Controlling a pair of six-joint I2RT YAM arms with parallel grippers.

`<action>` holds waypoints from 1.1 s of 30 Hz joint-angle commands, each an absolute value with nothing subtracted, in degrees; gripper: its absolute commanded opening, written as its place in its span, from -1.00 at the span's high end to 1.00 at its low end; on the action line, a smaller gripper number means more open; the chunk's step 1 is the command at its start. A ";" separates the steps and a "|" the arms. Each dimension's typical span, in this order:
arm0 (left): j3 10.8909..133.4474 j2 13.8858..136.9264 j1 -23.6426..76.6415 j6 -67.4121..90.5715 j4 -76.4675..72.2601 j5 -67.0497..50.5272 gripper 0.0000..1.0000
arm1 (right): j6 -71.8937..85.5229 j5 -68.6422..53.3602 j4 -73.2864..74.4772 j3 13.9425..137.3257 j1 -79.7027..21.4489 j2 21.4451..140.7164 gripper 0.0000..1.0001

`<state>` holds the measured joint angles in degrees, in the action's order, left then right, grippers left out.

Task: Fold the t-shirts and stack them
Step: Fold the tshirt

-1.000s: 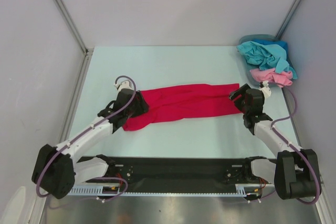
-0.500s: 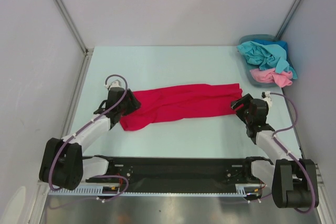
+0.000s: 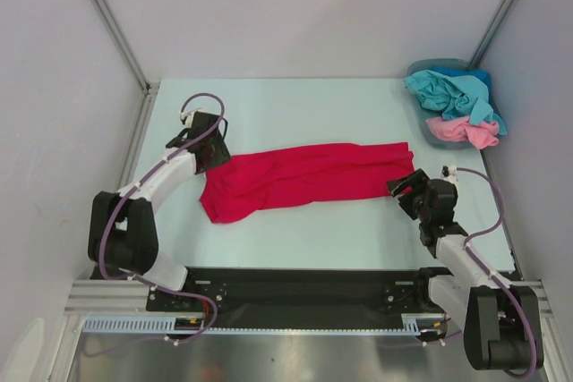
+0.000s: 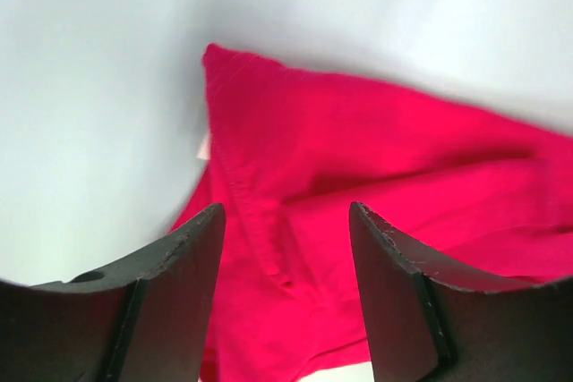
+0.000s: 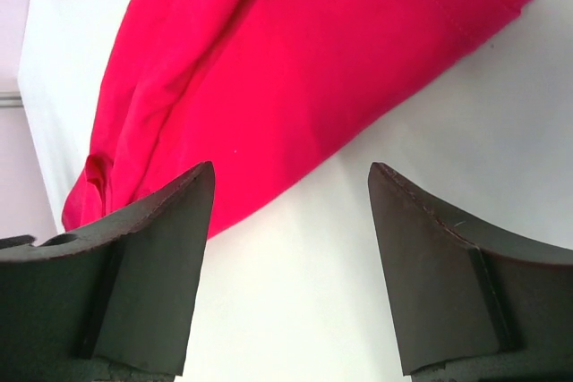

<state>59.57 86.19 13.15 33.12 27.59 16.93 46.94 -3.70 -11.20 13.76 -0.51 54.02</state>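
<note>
The crimson red t-shirt [image 3: 304, 181] lies as a long folded strip across the middle of the table. My left gripper [image 3: 213, 155] hovers open by its far left corner. In the left wrist view the red t-shirt [image 4: 376, 185] fills the gap between the fingers of that gripper [image 4: 286, 221], and a bit of white label [image 4: 204, 145] peeks out at the cloth's edge. My right gripper [image 3: 403, 190] stands open just off the shirt's right end. Seen from the right wrist, the gripper [image 5: 291, 185] is over bare table with the red t-shirt [image 5: 295, 69] ahead.
A blue-grey basket [image 3: 436, 65] sits at the back right corner, heaped with a teal-blue t-shirt [image 3: 448, 91] and a light pink t-shirt [image 3: 461, 131]. Metal posts and white walls close in the table's left, right and back sides.
My left gripper has swung from the shirt's near left end out to its far left corner. My right gripper has drawn back toward me off the right end. The shirt lies still.
</note>
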 commanded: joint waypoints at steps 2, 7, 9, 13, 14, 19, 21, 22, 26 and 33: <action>62.75 89.03 10.82 25.76 36.38 17.85 -0.27 | 48.43 -6.50 -13.62 12.83 1.32 51.68 -0.48; 60.65 89.38 8.00 22.77 36.12 9.06 -0.27 | 48.25 -8.35 -12.40 12.83 2.90 49.92 -0.48; 60.21 89.38 7.56 22.06 36.47 8.35 -0.27 | 48.25 -8.61 -12.13 12.83 3.08 49.22 -0.48; 59.94 91.23 6.07 19.34 37.70 5.20 -0.28 | 48.51 -9.23 -11.87 12.66 3.34 48.34 -0.48; 59.85 91.67 5.46 19.16 37.97 3.36 -0.27 | 48.69 -9.32 -11.87 12.57 3.34 48.25 -0.48; 58.89 93.16 4.75 17.41 37.70 1.32 -0.27 | 49.04 -10.72 -11.17 12.13 4.13 47.03 -0.47; 58.80 93.87 3.87 17.40 37.36 0.88 -0.27 | 48.87 -10.98 -10.11 11.95 4.65 45.71 -0.47; 58.71 94.13 3.69 17.49 37.27 0.70 -0.27 | 48.87 -11.16 -9.76 11.87 4.75 44.14 -0.47; 59.94 97.38 3.43 17.23 37.44 0.96 -0.26 | 48.69 -11.51 -8.88 11.78 5.01 41.83 -0.47; 59.77 98.35 2.02 16.43 37.53 2.73 -0.26 | 49.13 -12.30 -9.75 10.20 5.54 41.75 -0.46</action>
<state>58.98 97.97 3.49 17.89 37.50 2.26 48.47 -11.16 -8.75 11.35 5.19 42.13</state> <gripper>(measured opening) 0.630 0.736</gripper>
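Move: The t-shirt's left edge, at the spot next reached, lies about 6 cm back, 3 cm to the left and some 9 cm below the open left hand. The shirt's far left corner is about 3 cm ahead of that hand and 1 cm to its right; the near tip by the sleeve is some 15 cm back, about straight behind, both about 10 cm below. From the right hand that left edge lies roughly 54 cm left, about level forward and 7 cm down. The t-shirt's left edge comes in between the open left fingers as that hand sinks about 8 cm, drawing back some 6 cm and 3 cm to the left, while the wrist tips the fingers about 25 degrees steeper. They end astride the edge, one tip at its outer side, the other down at the cloth, not closed. The empty right hand lifts about 3 cm clear of the hem end. ##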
